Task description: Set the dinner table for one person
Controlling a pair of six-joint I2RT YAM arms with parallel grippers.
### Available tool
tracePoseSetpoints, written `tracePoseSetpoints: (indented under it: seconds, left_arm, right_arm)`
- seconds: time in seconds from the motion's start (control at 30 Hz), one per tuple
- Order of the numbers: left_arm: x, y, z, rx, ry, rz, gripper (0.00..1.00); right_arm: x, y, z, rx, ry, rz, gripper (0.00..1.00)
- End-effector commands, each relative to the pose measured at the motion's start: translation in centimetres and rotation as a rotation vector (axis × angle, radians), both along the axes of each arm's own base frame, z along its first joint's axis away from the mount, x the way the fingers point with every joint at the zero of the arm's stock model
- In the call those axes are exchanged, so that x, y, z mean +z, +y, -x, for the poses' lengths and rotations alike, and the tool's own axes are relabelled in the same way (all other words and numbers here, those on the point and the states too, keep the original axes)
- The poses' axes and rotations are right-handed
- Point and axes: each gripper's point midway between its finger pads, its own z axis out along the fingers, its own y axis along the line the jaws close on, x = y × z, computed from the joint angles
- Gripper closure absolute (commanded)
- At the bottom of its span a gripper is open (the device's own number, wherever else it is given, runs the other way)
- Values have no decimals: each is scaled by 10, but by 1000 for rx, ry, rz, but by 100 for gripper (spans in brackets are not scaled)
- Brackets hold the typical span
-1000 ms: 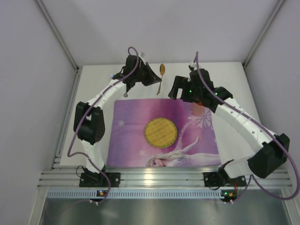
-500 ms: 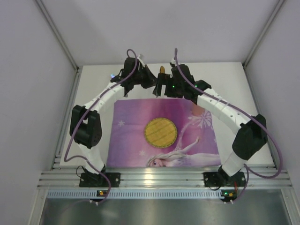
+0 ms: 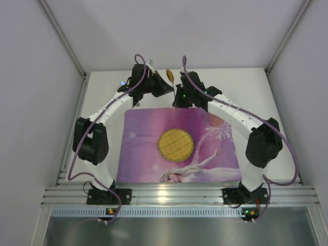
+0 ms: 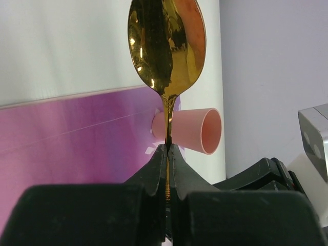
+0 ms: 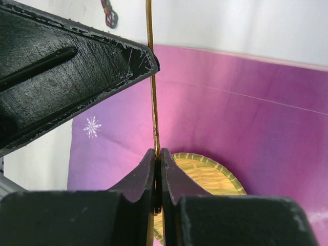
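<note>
A gold spoon (image 3: 169, 75) hangs above the far edge of the white dinner table (image 3: 102, 97), bowl uppermost. My left gripper (image 4: 168, 148) is shut on the neck just below the shiny bowl (image 4: 166, 41). My right gripper (image 5: 158, 152) is shut on the thin gold handle (image 5: 151, 92) further along, close against the left gripper's black finger (image 5: 66, 72). In the top view the two grippers, left (image 3: 163, 86) and right (image 3: 177, 95), meet at the spoon above the back edge of the purple princess placemat (image 3: 143, 138).
A round yellow woven mat (image 3: 176, 144) lies in the middle of the placemat, also below my right jaws (image 5: 205, 177). A pink cup (image 4: 192, 130) stands upright at the placemat's far edge. A silver rail (image 3: 179, 195) runs along the near edge.
The right arm swung left to the spoon and its open jaws shut on the handle. The left gripper, still holding the spoon, shifted slightly left.
</note>
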Motion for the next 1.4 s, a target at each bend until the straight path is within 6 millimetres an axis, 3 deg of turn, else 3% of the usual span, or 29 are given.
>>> tracePoseSetpoints:
  seconds: [0.0,0.03,0.1,0.17,0.2,0.3,0.33,0.5,0.57,0.8,1.0,1.13,1.17,1.2,1.27,1.3,1.33,1.37]
  left_arm:
    - [46,-9,20,-104,-116,73,100]
    - [40,-8,23,-113,-95,59,99]
    - [31,-3,24,-118,-76,36,76]
    - [21,3,28,-135,-58,2,9]
    - [17,6,29,-148,-69,-23,2]
    - [-3,24,34,-125,-43,-102,2]
    - [-20,34,38,-113,-25,-143,2]
    - [-60,106,25,58,75,-208,2]
    - [-76,132,18,117,105,-252,2]
    - [-106,174,-2,171,192,-356,2]
    - [-119,205,-25,257,205,-431,2]
    - [-126,222,-52,312,188,-514,2]
    - [-121,228,-62,338,165,-538,2]
    - [-130,231,-62,343,181,-558,2]
    - [-136,236,-77,359,175,-583,2]
    - [-138,238,-82,365,168,-597,2]
    - [-146,244,-90,385,174,-624,3]
    - [-149,244,-95,386,175,-630,3]
  right_arm:
    - [37,-10,0,-11,-97,-18,100]
    - [37,-17,2,-19,-97,-15,100]
    - [31,-33,16,-33,-81,-8,100]
    - [24,-50,25,-57,-53,-5,100]
    - [15,-60,37,-66,-27,-4,100]
    - [-3,-82,65,-59,43,2,100]
    - [-7,-86,73,-51,56,8,100]
    - [-42,-117,122,-56,146,64,100]
    - [-50,-124,130,-74,164,71,100]
    - [-109,-148,161,-141,308,139,100]
    - [-142,-148,185,-142,417,124,100]
    - [-153,-141,197,-96,450,76,100]
    - [-156,-141,201,-91,461,74,94]
    - [-158,-143,204,-95,471,80,94]
    - [-157,-146,210,-98,474,80,77]
    - [-158,-148,213,-102,479,82,67]
    - [-156,-149,214,-97,477,83,45]
    - [-152,-151,217,-94,471,86,35]
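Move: The fork that the left hand will go for lies about 11 cm ahead of it, 25 cm to its left and 22 cm below. The plate is some 19 cm back from that hand, nearly straight behind, 22 cm below. The right hand's spot for the spoon, on the mat right of the plate, is about 19 cm back, 15 cm to its right, 17 cm down; from this hand the plate lies 13 cm back and 1 cm left, the cup level and 21 cm right, 13 cm lower. The left fingers open wide and let go of the spoon, which the right hand still pinches by the handle; the left then swings about 23 cm left and down past the mat's far edge, finally forward, tipping downward, to above the fork. The right carries the spoon back, down and right, tipping its fingers some 30 degrees down, and opens over the mat beside the plate. ##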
